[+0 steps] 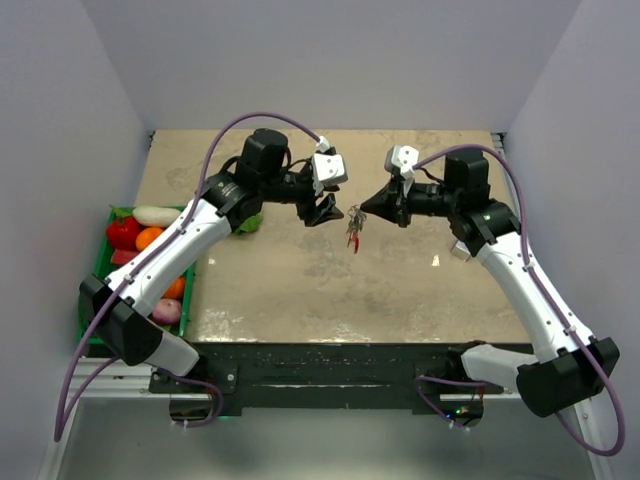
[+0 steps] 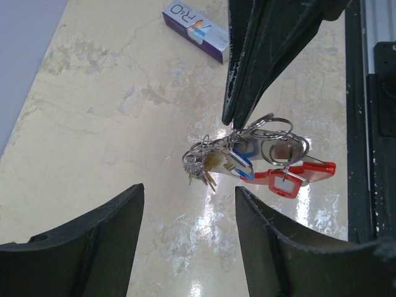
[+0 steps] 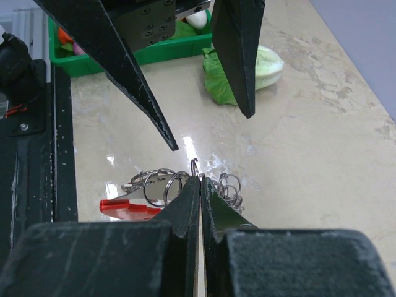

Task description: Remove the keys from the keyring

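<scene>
The keyring [image 2: 272, 133] hangs above the table with my right gripper [image 3: 201, 178] shut on its thin silver wire. Below it dangle the keys [image 2: 238, 159] with coloured tags, a red oval fob [image 2: 309, 170] and a cluster of small rings [image 2: 197, 162]. In the top view the bunch [image 1: 354, 228] hangs between both arms at mid-table. My left gripper [image 2: 189, 189] stands open just left of the bunch, with nothing between its fingers [image 3: 238, 55]. From above, the left gripper [image 1: 325, 210] and right gripper [image 1: 364, 210] face each other closely.
A green crate [image 1: 97, 262] of vegetables sits at the table's left edge, a lettuce [image 3: 260, 68] beside it. A small white-and-purple box [image 2: 195, 30] lies on the marble top near the right arm. The dark front rail [image 1: 320, 360] runs along the near edge.
</scene>
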### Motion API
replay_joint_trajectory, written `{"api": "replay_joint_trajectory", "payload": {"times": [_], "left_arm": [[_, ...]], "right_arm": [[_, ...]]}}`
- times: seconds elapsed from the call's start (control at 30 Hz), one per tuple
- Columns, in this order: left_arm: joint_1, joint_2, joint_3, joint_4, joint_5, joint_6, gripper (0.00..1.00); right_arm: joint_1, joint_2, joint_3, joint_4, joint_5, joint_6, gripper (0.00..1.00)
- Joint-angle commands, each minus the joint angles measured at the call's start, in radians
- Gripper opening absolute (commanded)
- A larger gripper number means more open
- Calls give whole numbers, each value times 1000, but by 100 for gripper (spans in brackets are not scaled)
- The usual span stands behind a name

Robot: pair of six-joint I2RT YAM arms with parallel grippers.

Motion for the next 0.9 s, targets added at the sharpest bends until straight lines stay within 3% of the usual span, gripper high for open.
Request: {"api": "replay_joint_trajectory", "payload": {"times": [0.0,0.47,0.7,0.87], "left_arm": [[5,-2,50,37,105,-37,63],[5,25,75,16,306,-32,45],[5,4,35,-16,339,9,42],[4,-13,12,-53,352,51,41]], "right_arm": [[-6,-16,71,-22,-53,-51,0],[-9,-31,63,-214,-171,-432,0],[-29,-28,81,-319,-317,-662,0],[-38,-21,123,-525,-377,-913,0]]}}
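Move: The keyring's cluster of small rings and keys hangs about 4 cm to the left hand's right, roughly level fore and aft and some 2 cm below it. The blue key is about 5 cm right, 2 cm back and 4 cm down from the left hand; the red pocket knife hangs some 4 cm back, 5 cm right and 5 cm down. For the right hand, whose shut tips hold the ring, the cluster lies 1 cm forward, 1 cm left and 3 cm below. Back towards the bases, both hands sweep about 4.5 cm side by side. The right keeps its pinch on the keyring, sinks about 1 cm and turns it some 20 degrees counter-clockwise while rolling. The left also edges about 2 cm right towards the key cluster, rising slightly, turns some 15 degrees clockwise and narrows its open fingers around the near end of the cluster; contact can't be seen. ##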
